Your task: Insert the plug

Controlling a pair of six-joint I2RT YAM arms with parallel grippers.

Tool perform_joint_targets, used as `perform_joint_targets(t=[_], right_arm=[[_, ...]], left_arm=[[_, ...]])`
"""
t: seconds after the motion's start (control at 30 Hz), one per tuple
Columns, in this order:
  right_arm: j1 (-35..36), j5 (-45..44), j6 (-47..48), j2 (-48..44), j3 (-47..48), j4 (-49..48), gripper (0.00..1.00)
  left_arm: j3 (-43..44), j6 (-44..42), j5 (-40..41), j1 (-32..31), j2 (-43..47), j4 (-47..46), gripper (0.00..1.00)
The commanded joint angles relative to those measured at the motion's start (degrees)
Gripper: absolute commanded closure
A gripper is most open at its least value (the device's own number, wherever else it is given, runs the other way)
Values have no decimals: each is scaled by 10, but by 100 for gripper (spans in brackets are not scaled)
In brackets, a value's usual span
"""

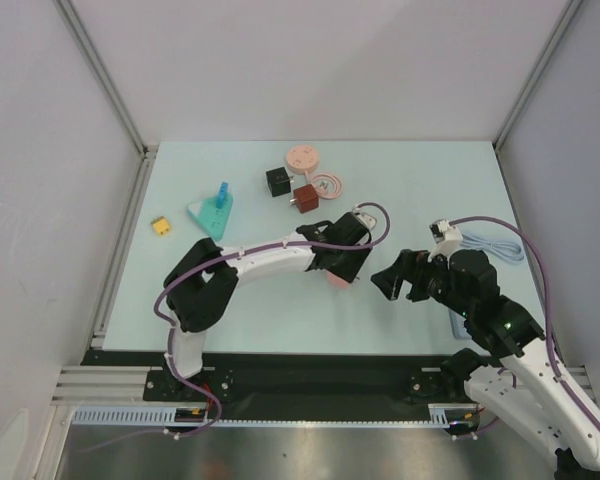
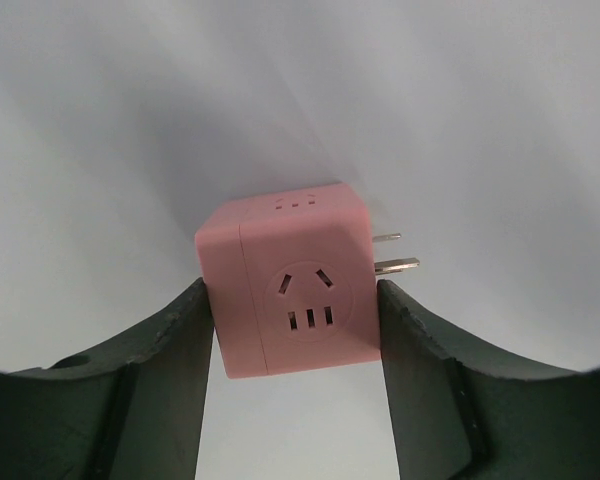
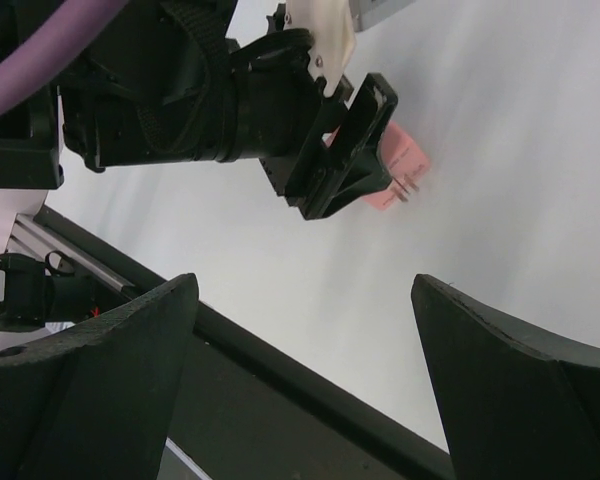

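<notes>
The plug is a pink cube [image 2: 280,270] with socket holes on its face and two metal prongs [image 2: 398,265] sticking out to the right. My left gripper [image 2: 295,300] has a dark finger pressed against each side of it. From above, the cube [image 1: 337,280] shows as a pink patch under the left gripper [image 1: 342,272], near the table's middle front. My right gripper [image 1: 392,280] hovers just to the right with its jaws wide apart and nothing between them. In the right wrist view the right gripper [image 3: 305,290] faces the left gripper [image 3: 355,150] and the pink cube [image 3: 400,170].
At the back stand a black cube [image 1: 278,181], a dark red cube [image 1: 305,198] and two pink round pieces [image 1: 303,156]. A teal triangle block [image 1: 212,215] and a yellow connector [image 1: 161,226] lie at the left. A pale blue cable [image 1: 490,245] lies at the right.
</notes>
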State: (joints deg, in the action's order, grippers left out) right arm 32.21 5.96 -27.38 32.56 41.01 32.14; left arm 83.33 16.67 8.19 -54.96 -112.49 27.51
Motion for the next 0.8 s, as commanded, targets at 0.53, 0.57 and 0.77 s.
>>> perform_joint_targets(t=[0.53, 0.57, 0.77], right_arm=[[-50, 369, 147, 233, 269, -144, 2], [-50, 419, 148, 240, 272, -154, 2], [-85, 593, 81, 297, 272, -158, 2]], left_arm=[[-206, -294, -473, 130, 447, -40, 99], [-206, -302, -484, 130, 455, -38, 100], [-198, -379, -619, 133, 498, -16, 100]])
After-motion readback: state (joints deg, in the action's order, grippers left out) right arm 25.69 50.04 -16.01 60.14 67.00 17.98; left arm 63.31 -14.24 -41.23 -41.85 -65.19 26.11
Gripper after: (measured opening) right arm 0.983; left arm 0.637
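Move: The left hand already has the pink plug between its fingers, down at the table; the open right gripper is about 9 cm back, 11 cm to the right and 16 cm above. A red plug stands roughly 26 cm ahead of the left hand and 9 cm to its left. From the right hand, the pink plug lies some 9 cm ahead, 11 cm left and 16 cm lower, and the white power strip 17 cm right, 3 cm ahead and 18 cm below. Keeping its pinch on the pink plug, the left hand first draws back and left, then lifts the plug about 21 cm while still drawing back, some 11 cm in all, its fingers swinging from pointing down to pointing right and turning clockwise about 45 degrees. The right hand, still wide open and empty, rises and goes left, turning counter-clockwise so its fingers face the plug and closing on it without reaching it. ##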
